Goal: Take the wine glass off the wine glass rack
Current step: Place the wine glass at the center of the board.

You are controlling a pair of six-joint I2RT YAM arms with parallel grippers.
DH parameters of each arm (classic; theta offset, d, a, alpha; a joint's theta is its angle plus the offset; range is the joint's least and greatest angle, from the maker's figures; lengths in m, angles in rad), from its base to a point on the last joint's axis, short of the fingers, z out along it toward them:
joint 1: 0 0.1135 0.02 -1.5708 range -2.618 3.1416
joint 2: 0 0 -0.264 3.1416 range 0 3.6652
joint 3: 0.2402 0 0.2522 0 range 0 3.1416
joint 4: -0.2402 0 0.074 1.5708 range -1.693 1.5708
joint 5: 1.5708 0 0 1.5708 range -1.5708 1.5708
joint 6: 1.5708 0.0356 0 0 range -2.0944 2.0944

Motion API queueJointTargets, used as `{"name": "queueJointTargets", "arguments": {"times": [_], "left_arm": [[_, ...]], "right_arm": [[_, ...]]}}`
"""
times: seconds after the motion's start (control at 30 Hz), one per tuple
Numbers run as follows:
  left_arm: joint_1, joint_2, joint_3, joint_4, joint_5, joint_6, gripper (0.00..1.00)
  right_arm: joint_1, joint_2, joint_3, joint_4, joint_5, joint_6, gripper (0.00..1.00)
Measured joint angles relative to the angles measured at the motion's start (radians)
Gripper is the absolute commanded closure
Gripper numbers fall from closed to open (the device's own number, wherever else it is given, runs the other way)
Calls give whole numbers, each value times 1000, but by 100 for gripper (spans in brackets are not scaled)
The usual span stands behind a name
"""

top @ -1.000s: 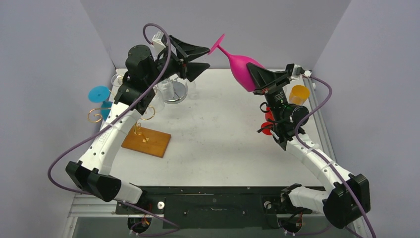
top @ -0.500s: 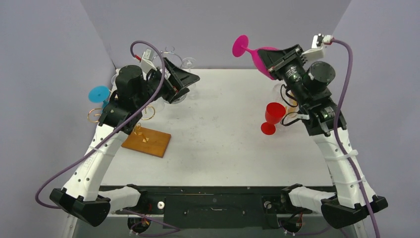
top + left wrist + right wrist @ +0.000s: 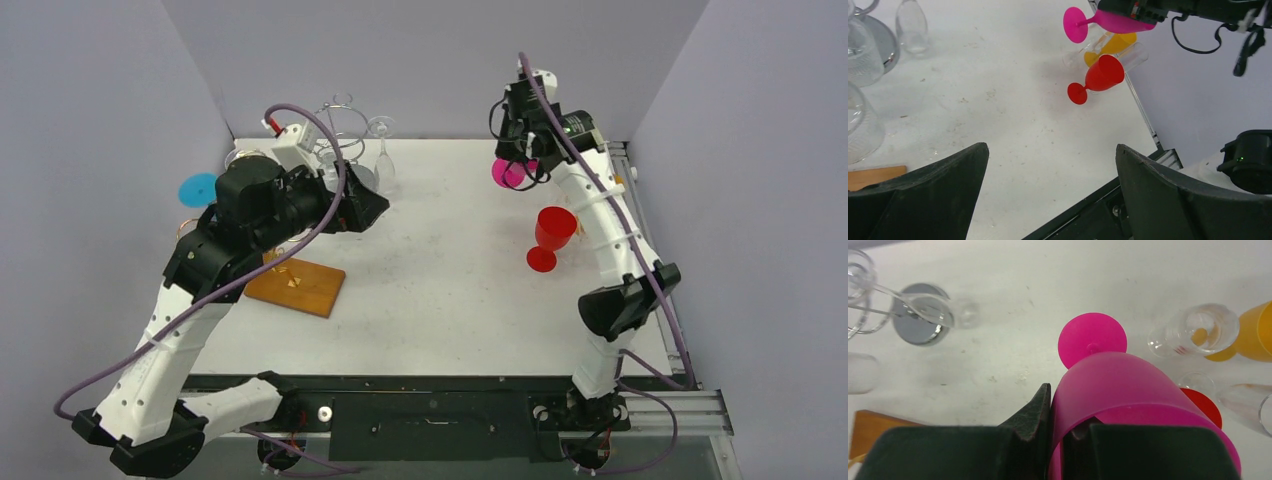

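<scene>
The pink wine glass (image 3: 510, 172) hangs in the air over the far right of the table, foot downward. My right gripper (image 3: 1060, 410) is shut on the rim of the pink wine glass (image 3: 1118, 385), one finger outside the bowl and one inside. The left wrist view shows the pink wine glass (image 3: 1075, 24) at its top, above the table. The wine glass rack (image 3: 297, 285), gold wire on a wooden base, stands at the left with a blue glass (image 3: 198, 188) hanging on it. My left gripper (image 3: 365, 210) is near it, and the gripper (image 3: 1050, 146) is open wide and holds nothing.
A red glass (image 3: 550, 235) stands below the pink one, with an orange cup (image 3: 1255, 332) and clear glasses (image 3: 1198, 330) beside it at the right edge. A chrome stand (image 3: 350, 175) and clear glasses (image 3: 381, 150) occupy the far left.
My right arm swung down with the pink glass, turning its foot toward the table. My left gripper opened wide and drew back to the left, away from the glass.
</scene>
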Motion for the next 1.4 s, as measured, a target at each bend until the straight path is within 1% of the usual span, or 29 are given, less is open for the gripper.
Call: {"name": "queueJointTargets", "arguments": {"times": [0.17, 0.33, 0.53, 0.93, 1.3, 1.4], "left_arm": [[-1, -75, -12, -25, -36, 60, 4], [-5, -121, -24, -29, -65, 90, 4], [-5, -140, -48, -32, -83, 102, 4], [-5, -128, -65, -35, -88, 119, 4], [-5, -124, -66, -35, -99, 121, 4], [-5, -124, -66, -35, -107, 121, 4]], "right_arm": [[16, 138, 47, -82, 51, -53, 100], [15, 223, 55, -99, 58, -81, 100], [0, 312, 64, -99, 43, -102, 100], [-50, 363, -3, -61, -8, -121, 100], [-56, 394, -85, 12, -34, -122, 100], [-57, 409, -102, 27, -41, -122, 97]]}}
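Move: The bare spot on the white board for the pink wine glass in the right hand's grip lies about 35 cm below that hand, 5 cm ahead and 1 cm right. The red glass stands roughly 2 cm back and 8 cm right of this hand, a clear glass 6 cm ahead and 11 right, the yellow glass 6 ahead and 17 right. From the left hand, the spot is some 21 cm ahead, 23 right and 41 below. Right hand lowers the still-pinched pink glass some 22 cm towards the board; left hand drifts leftward. ##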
